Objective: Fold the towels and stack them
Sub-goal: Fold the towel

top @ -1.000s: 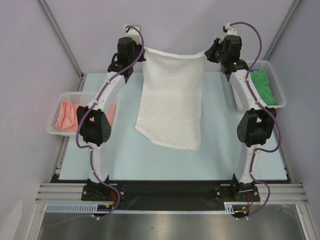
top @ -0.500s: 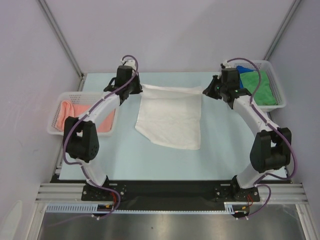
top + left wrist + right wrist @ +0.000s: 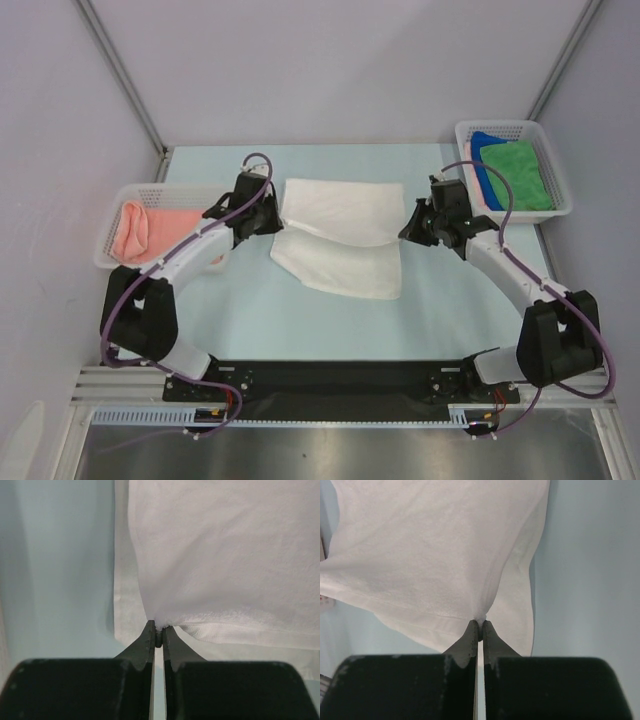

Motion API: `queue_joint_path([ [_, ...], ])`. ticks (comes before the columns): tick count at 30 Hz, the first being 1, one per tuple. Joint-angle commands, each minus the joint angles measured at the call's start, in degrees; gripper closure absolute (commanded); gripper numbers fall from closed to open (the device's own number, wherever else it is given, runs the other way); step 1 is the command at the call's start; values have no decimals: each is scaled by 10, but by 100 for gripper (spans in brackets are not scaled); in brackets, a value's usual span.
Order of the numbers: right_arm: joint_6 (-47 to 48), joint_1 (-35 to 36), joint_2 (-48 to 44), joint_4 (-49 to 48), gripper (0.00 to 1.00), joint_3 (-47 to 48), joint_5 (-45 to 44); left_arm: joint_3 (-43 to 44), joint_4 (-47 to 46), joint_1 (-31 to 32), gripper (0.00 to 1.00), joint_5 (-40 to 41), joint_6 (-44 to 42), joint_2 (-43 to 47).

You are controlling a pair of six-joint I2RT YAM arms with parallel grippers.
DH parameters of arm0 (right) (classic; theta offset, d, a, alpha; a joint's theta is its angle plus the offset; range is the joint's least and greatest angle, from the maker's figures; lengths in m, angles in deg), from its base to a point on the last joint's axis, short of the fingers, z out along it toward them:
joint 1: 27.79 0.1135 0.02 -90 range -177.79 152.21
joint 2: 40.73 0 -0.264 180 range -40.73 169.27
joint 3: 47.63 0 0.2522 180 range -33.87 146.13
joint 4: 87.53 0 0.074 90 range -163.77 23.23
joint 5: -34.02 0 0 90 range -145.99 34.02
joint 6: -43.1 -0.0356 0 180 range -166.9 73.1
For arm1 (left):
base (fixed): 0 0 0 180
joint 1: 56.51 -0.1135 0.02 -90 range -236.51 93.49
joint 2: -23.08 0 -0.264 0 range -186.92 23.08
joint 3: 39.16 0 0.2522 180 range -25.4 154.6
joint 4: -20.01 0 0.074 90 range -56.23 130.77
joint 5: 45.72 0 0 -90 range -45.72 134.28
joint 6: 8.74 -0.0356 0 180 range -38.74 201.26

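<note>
A white towel (image 3: 340,235) lies mid-table, its far half doubled back over the near half. My left gripper (image 3: 274,218) is shut on the upper layer's left corner; in the left wrist view the white towel (image 3: 225,560) bunches at the gripper's (image 3: 158,628) tips. My right gripper (image 3: 410,228) is shut on the right corner, and the right wrist view shows the white towel (image 3: 430,550) pinched at that gripper (image 3: 480,624). A pink towel (image 3: 140,230) sits in the left basket (image 3: 112,262). Green (image 3: 522,175) and blue (image 3: 482,160) towels sit in the right basket (image 3: 560,205).
The pale blue table top (image 3: 300,320) runs to a black bar at the near edge. Grey walls and slanted frame posts enclose the back and sides. Both arms reach low over the table from the bottom corners.
Both grippers came down and toward the near edge with the white towel's held edge, from high at the back. The hanging cloth now lies folded over its near half. The right basket's contents are uncovered.
</note>
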Motion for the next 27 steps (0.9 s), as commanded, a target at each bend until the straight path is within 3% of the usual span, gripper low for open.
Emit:
queue_joint_path([
  [1,-11,15,-49,7,100,-15,-10,-30,2,6,94,2,24,67],
  [12,-31,56,-114,29,100,-55,-35,-92,11,6,96,-8,24,142],
  [27,-66,83,-126,6,100,-150,-37,-177,-22,7,94,-18,52,148],
])
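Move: I already pinch the white towel's upper edge with both hands. From my right hand, the near right corner of the lower layer is about 9 cm back, 2 cm right and 13 cm down. From my left hand, the lower layer's left corner is some 1 cm back, 3 cm left and 12 cm down. The far fold's middle lies about 23 cm ahead and 18 cm right of it; the salmon towel, 5 cm ahead, 29 cm left. Keeping both grips shut, I draw the white towel's upper edge back towards me by about 8 cm, rising slightly at first, then sinking to end 3 to 4 cm lower. My right hand heads for the lower layer's near right corner; my left drifts some 2 cm left and goes back past its left corner, both wrists finishing tipped about 5 degrees farther down. ##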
